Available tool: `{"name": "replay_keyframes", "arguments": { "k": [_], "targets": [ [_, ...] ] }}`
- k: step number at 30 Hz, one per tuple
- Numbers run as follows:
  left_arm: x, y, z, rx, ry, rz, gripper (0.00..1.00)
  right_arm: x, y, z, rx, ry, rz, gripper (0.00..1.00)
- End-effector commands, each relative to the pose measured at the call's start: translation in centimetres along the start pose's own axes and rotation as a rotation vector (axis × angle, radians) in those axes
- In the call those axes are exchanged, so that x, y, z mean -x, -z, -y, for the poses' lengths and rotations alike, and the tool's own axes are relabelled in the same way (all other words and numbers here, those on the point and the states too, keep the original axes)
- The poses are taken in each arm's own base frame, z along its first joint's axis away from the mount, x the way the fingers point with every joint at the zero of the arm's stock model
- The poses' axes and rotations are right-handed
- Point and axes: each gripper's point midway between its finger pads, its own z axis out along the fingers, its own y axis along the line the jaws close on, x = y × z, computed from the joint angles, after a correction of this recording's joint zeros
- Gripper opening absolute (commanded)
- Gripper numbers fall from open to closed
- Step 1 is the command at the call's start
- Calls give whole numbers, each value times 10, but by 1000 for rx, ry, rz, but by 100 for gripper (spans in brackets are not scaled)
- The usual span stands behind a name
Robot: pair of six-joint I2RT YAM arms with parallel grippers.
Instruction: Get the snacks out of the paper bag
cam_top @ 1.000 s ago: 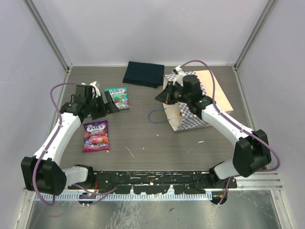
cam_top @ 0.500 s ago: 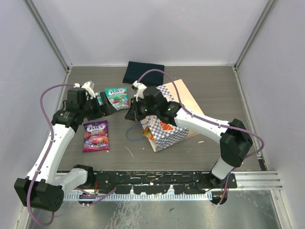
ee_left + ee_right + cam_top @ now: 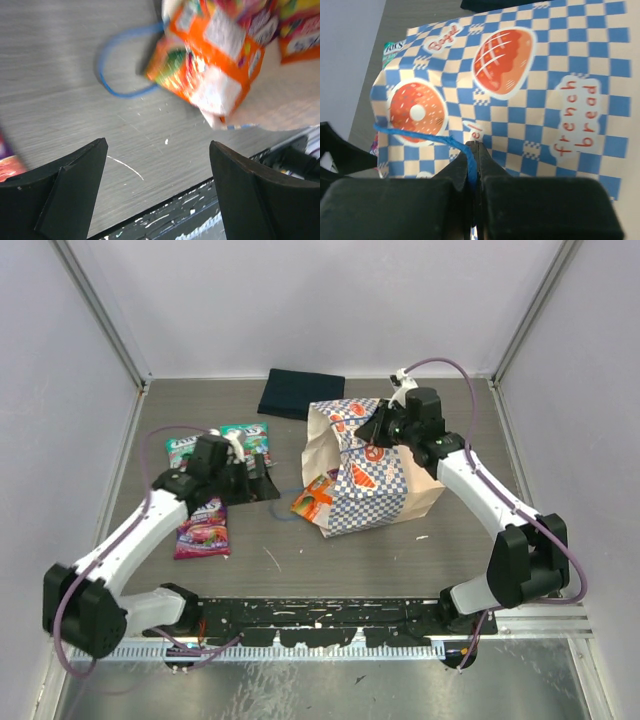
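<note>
The checkered paper bag [image 3: 372,480] is tipped over, its mouth facing left. My right gripper [image 3: 368,432] is shut on its thin blue cord handle [image 3: 420,136], above the bag's printed side [image 3: 540,85]. Orange snacks [image 3: 315,498] poke out of the mouth; in the left wrist view an orange pouch [image 3: 210,65] hangs out above the table, with the other handle loop [image 3: 120,75] beside it. My left gripper [image 3: 272,480] is open just left of the mouth, nothing between its fingers [image 3: 65,195]. Two teal pouches [image 3: 247,440] [image 3: 183,447] and a purple pouch [image 3: 203,525] lie on the table.
A dark navy folded cloth [image 3: 300,393] lies at the back, behind the bag. Grey walls close the table on the left, back and right. A black rail [image 3: 320,615] runs along the near edge.
My right gripper has swung the bag by its handle back to the right and tipped it, so orange pouches slide out. The left arm has moved right, up to the bag's mouth.
</note>
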Motion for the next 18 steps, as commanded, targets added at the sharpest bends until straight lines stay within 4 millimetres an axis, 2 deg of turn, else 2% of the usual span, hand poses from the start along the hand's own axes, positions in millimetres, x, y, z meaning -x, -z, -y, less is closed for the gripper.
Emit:
{"name": "replay_keyframes", "arguments": {
  "k": [1, 3, 7, 10, 13, 18],
  "targets": [
    [-25, -45, 28, -65, -3, -49, 84, 9, 2, 0, 12, 45, 18, 1],
    [-35, -65, 32, -76, -3, -75, 84, 14, 4, 8, 4, 36, 23, 0],
    [-33, -96, 36, -72, -18, -86, 84, 20, 10, 25, -5, 37, 30, 1],
    [-32, -122, 35, -47, -37, -119, 82, 28, 22, 46, -34, 34, 42, 1],
    [-19, -137, 42, -69, -42, -83, 82, 34, 34, 64, -52, 17, 63, 1],
    [3, -148, 67, -152, -52, -37, 81, 32, 39, 70, -30, 10, 59, 1]
  ]
}}
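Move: The left hand, open and empty, has the orange snack packet at the bag mouth some 12 cm to its right, about level fore-and-aft and 13 cm lower. The blue handle loop lies on the table about 7 cm to its right and 1 cm nearer the base; the purple packet is 11 cm left, 6 cm back. The right hand keeps the bag's other handle pinched; from it the orange packet is about 12 cm back, 11 cm left and 18 cm below. Down about 11 cm and some 9 cm to the right goes the left hand, drifting back slightly before swinging forward beside the bag mouth, towards the orange packet. Its wrist tips down some 10 degrees and its fingers stay wide open. After a brief near-halt the right hand, still gripping the handle, draws the bag about 8 cm right and a little forward. ##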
